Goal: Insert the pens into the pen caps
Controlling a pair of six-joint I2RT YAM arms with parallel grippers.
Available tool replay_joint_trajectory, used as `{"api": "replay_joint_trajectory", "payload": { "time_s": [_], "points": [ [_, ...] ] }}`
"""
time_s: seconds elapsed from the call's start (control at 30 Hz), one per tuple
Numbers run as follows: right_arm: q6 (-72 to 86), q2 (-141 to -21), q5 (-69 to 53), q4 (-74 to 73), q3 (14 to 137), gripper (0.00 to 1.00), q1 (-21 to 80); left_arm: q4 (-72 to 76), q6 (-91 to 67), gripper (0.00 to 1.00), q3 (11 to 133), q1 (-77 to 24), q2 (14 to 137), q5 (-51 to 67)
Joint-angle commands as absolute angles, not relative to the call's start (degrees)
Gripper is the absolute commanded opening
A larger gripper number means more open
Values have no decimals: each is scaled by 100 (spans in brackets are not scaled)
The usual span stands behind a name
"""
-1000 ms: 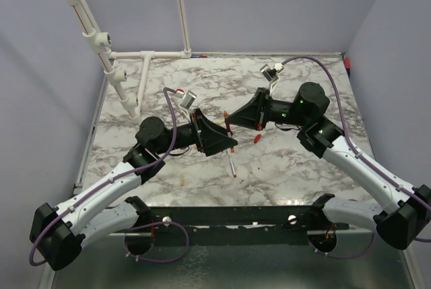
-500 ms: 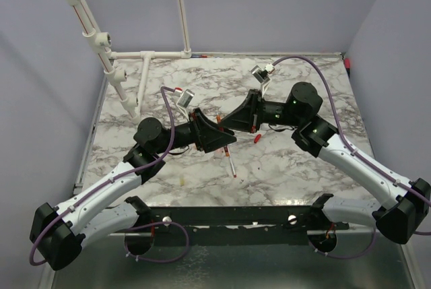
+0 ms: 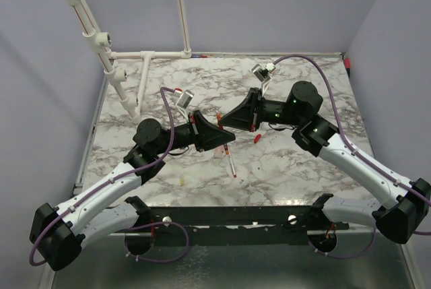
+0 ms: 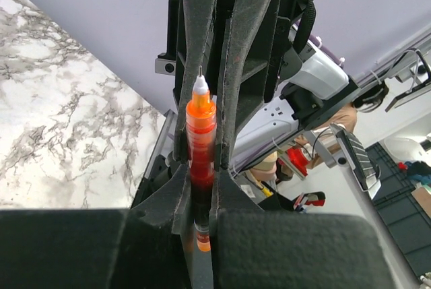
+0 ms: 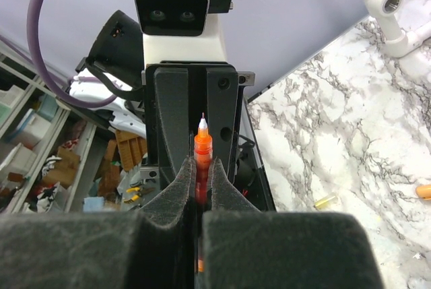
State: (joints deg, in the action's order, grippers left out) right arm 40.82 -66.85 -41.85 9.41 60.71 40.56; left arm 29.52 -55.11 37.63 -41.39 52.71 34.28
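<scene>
An orange pen (image 4: 201,124) stands tip-up between the two grippers, which meet above the middle of the table. My left gripper (image 4: 201,174) is shut on its lower barrel. My right gripper (image 5: 200,168) is shut on the same pen (image 5: 203,146). In the top view the left gripper (image 3: 230,140) and right gripper (image 3: 224,123) touch nose to nose. A grey pen with a red end (image 3: 231,163) lies on the marble just in front of them. A red pen cap (image 3: 258,138) lies to its right. A small yellow pen cap (image 5: 326,201) lies on the table.
A white pipe frame (image 3: 101,40) stands at the back left of the marble table (image 3: 303,168). An orange piece (image 5: 423,190) shows at the right edge of the right wrist view. Purple cables (image 3: 316,67) loop over both arms.
The right arm moved slightly left, holding the orange pen at the left gripper. The left gripper, open a second ago, has closed on that pen.
</scene>
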Motion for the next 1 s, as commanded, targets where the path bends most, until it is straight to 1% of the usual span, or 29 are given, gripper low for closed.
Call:
{"api": "replay_joint_trajectory", "payload": {
  "time_s": [0.0,0.1,0.13,0.2,0.3,0.33,0.4,0.5,0.67,0.83,0.97],
  "points": [
    [3970,-6660,-4099,829,6267,1,4120,3053,-5530,0,3714,-4164,5208,3500],
    [3876,-6640,-4047,645,6300,2,4117,3052,-5498,0,3704,-4161,5203,3507],
    [3827,-6625,-3991,555,6326,6,4119,3050,-5486,0,3682,-4159,5203,3498],
    [3713,-6567,-3860,372,6356,21,4121,3033,-5462,0,3625,-4166,5197,3462],
    [3452,-6478,-3644,-65,6465,40,4114,2927,-5402,0,3527,-4164,5171,3387],
    [3353,-6444,-3537,-271,6518,45,4116,2867,-5378,0,3477,-4166,5154,3347],
    [3141,-6390,-3333,-669,6674,51,4113,2645,-5242,0,3435,-4162,5107,3248],
    [2762,-6319,-2962,-1351,6969,55,4115,1694,-4703,0,3593,-4165,5019,2927],
    [2289,-6248,-1850,-2487,7176,56,4121,-126,-3596,0,4171,-4166,4895,2270],
    [2095,-6340,-1445,-3076,7162,56,4117,-1239,-2917,0,4517,-4163,4693,1661],
    [2109,-6416,-900,-3346,6983,56,4135,-2044,-2436,0,4754,-4160,4474,853]
  ]
}}
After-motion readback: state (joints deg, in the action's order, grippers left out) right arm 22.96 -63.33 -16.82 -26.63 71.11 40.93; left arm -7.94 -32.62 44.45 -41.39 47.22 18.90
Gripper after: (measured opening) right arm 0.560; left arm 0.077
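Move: Both hands still pinch the red pen. The red cap lies on the table about 15 cm ahead of the right hand, 13 cm to its right and 33 cm below. Also on the table, the pink marker is some 13 cm straight ahead of that hand, and the white pen 6 cm ahead and 3 cm right. From the left hand the cap is about 18 cm ahead, 11 cm right and 31 cm below. Right hand releases the red pen, swings right, down and forward; left hand lowers the pen about 7 cm. ##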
